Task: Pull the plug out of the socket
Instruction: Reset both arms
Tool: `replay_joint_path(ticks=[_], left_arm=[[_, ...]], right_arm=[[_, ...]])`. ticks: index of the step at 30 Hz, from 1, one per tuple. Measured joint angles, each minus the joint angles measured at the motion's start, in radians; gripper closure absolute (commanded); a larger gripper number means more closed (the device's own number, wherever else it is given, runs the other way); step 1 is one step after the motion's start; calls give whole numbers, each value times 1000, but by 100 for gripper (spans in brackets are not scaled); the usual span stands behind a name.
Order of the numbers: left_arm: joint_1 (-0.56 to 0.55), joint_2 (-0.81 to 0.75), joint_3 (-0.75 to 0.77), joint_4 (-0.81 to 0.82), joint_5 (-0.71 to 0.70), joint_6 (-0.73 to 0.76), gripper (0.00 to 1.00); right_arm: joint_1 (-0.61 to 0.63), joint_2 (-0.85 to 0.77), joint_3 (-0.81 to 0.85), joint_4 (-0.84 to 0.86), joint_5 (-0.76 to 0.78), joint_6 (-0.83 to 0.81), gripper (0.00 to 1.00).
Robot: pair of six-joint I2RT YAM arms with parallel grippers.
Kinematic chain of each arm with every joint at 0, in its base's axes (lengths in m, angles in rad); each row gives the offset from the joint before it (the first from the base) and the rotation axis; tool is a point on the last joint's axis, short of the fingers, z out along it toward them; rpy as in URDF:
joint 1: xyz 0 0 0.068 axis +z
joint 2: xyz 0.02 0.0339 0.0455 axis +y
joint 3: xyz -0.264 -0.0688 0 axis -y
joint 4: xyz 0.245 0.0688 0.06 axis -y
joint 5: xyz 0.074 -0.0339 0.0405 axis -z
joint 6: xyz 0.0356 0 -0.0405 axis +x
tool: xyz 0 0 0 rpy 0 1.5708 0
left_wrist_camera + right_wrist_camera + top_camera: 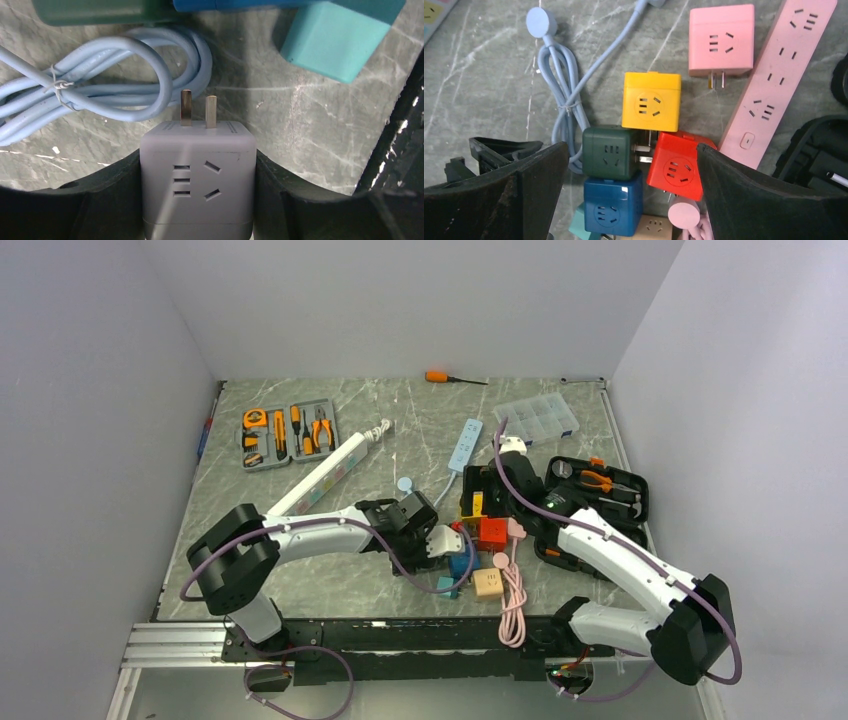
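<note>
A pale grey cube plug (197, 175) sits squarely between the black fingers (100, 200) of my left gripper (197, 205), which is opening. Its two metal prongs (186, 107) are bare and point at a dark green socket cube (100, 12), with a gap between them. In the top view the plug (441, 539) is just left of the cube cluster. My right gripper (632, 165) stands wide open above the cluster and holds nothing. Below it lie the green socket cube (611, 152), a blue one (613, 205), a red one (676, 170) and a yellow one (651, 102).
A coiled light blue cable (100, 85) lies ahead and to the left of the plug, with a teal cube (340, 35) ahead on the right. Nearby are a pink cube (721, 40), a pink power strip (779, 75), a beige cube (654, 227), a black tool case (600, 495), a tool tray (288, 433) and a white strip (320, 475).
</note>
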Motion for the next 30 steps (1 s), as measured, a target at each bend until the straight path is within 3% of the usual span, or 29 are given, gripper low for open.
replay_joint_path(ticks=[2, 4, 6, 14, 19, 24, 30], left_arm=[[0, 0, -11, 34, 0, -8, 17], [0, 0, -27, 53, 2, -17, 14], [0, 0, -43, 59, 4, -22, 1], [34, -31, -43, 15, 77, -33, 1], [121, -103, 71, -112, 172, -56, 1], [322, -203, 283, -226, 334, -59, 1], [649, -294, 347, -259, 467, -92, 1]], right_arm=[[0, -5, -13, -8, 0, 2, 0], [-1, -8, -14, -8, 0, 4, 0], [-1, -10, -14, -8, 0, 4, 0], [-13, -10, -12, -9, 0, 3, 0], [-32, -10, -10, -14, -1, -1, 0], [-77, -9, 13, -22, -11, -23, 0], [-252, -8, 40, 4, -55, -54, 0]])
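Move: The left fingers still hold the white socket just above or on its patch of table. From that hand, the blue socket stands about 11 cm to the right and level with it, the teal plug some 8 cm right and 6 cm back, and the blue cable coil about 5 cm ahead and 5 cm right. From the empty right hand, the white socket lies roughly 9 cm back, 13 cm left and 13 cm below. The yellow socket is 3 cm ahead of that hand, straight ahead and 12 cm down. Ease the left gripper down about 1 cm and open it wide to let go of the white socket. Then lift it steeply some 21 cm, swinging forward and left away from the socket and the blue cable coil while the wrist turns so that the fingers tip out to the right. Hold the open right gripper nearly still at first, then draw it about 6 cm right and a little forward, away from the yellow socket. ##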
